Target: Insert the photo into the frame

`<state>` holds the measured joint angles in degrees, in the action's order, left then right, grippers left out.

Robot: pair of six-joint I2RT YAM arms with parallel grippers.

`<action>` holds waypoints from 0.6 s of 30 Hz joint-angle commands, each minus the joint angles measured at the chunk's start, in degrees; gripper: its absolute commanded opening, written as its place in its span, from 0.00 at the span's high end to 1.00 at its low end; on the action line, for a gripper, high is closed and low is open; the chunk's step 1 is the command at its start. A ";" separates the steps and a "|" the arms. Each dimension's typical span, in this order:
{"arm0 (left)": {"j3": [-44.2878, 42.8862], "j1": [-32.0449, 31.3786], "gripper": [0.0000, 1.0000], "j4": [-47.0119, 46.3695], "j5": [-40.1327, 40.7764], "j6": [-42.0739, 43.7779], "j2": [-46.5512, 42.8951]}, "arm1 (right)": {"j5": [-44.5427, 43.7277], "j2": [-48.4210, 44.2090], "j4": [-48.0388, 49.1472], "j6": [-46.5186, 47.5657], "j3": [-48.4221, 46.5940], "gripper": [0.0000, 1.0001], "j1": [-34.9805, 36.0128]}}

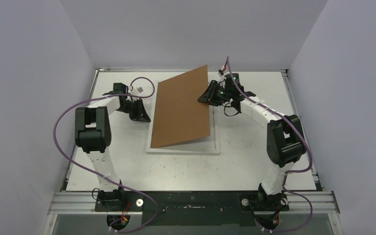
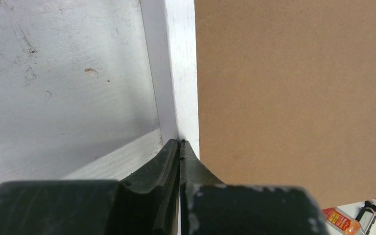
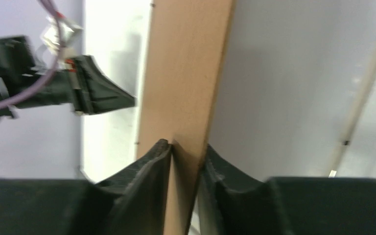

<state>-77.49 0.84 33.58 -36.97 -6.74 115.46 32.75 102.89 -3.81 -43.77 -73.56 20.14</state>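
The white frame (image 1: 216, 143) lies flat mid-table, its white edge (image 2: 182, 73) close in the left wrist view. A plain brown backing board (image 1: 181, 107) leans over it, far-right side raised, near-left corner down on the frame. My right gripper (image 1: 205, 97) is at the board's raised right edge. Its fingers (image 3: 186, 147) stand a little apart, open, with the board's edge (image 3: 188, 73) between them and one finger touching it. My left gripper (image 1: 144, 117) is shut with nothing in it, tips (image 2: 181, 142) against the frame's left edge. The photo is hidden from view.
The white table (image 1: 127, 166) is enclosed by pale walls at the back and both sides. The left arm's purple cable (image 1: 144, 85) loops above the frame's far-left corner. My left gripper (image 3: 132, 102) also shows beyond the board in the right wrist view.
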 commanded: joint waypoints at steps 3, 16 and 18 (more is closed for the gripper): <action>-0.76 -0.40 1.00 -1.18 -0.13 1.38 1.52 | -8.86 4.99 -15.44 13.70 -6.60 0.51 3.15; -0.67 -0.40 1.00 -1.15 -0.29 1.29 1.72 | -20.74 5.93 -25.28 18.58 -12.31 0.07 5.73; -0.75 -0.38 1.00 -1.07 -0.29 1.29 1.77 | -22.87 5.91 -26.82 19.31 -13.61 0.00 6.46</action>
<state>-77.52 0.84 33.54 -37.10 -6.63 115.46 15.77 110.26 -28.12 -27.53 -82.21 25.06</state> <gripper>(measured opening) 0.007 0.953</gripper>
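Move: The right hand has the backing board's raised right edge between its fingers; the frame below has its middle about 9 cm to the left, level fore and aft, 14 cm down. The board's middle is some 12 cm left, straight across and 7 cm lower; the frame's right rim is about 6 cm right, level, 14 cm down. From the shut left hand at the left rim, the frame's middle is roughly 15 cm right and level ahead. Right fingers spread, freeing the raised board edge, as the hand sinks some 8 cm towards the frame, tipping down. ##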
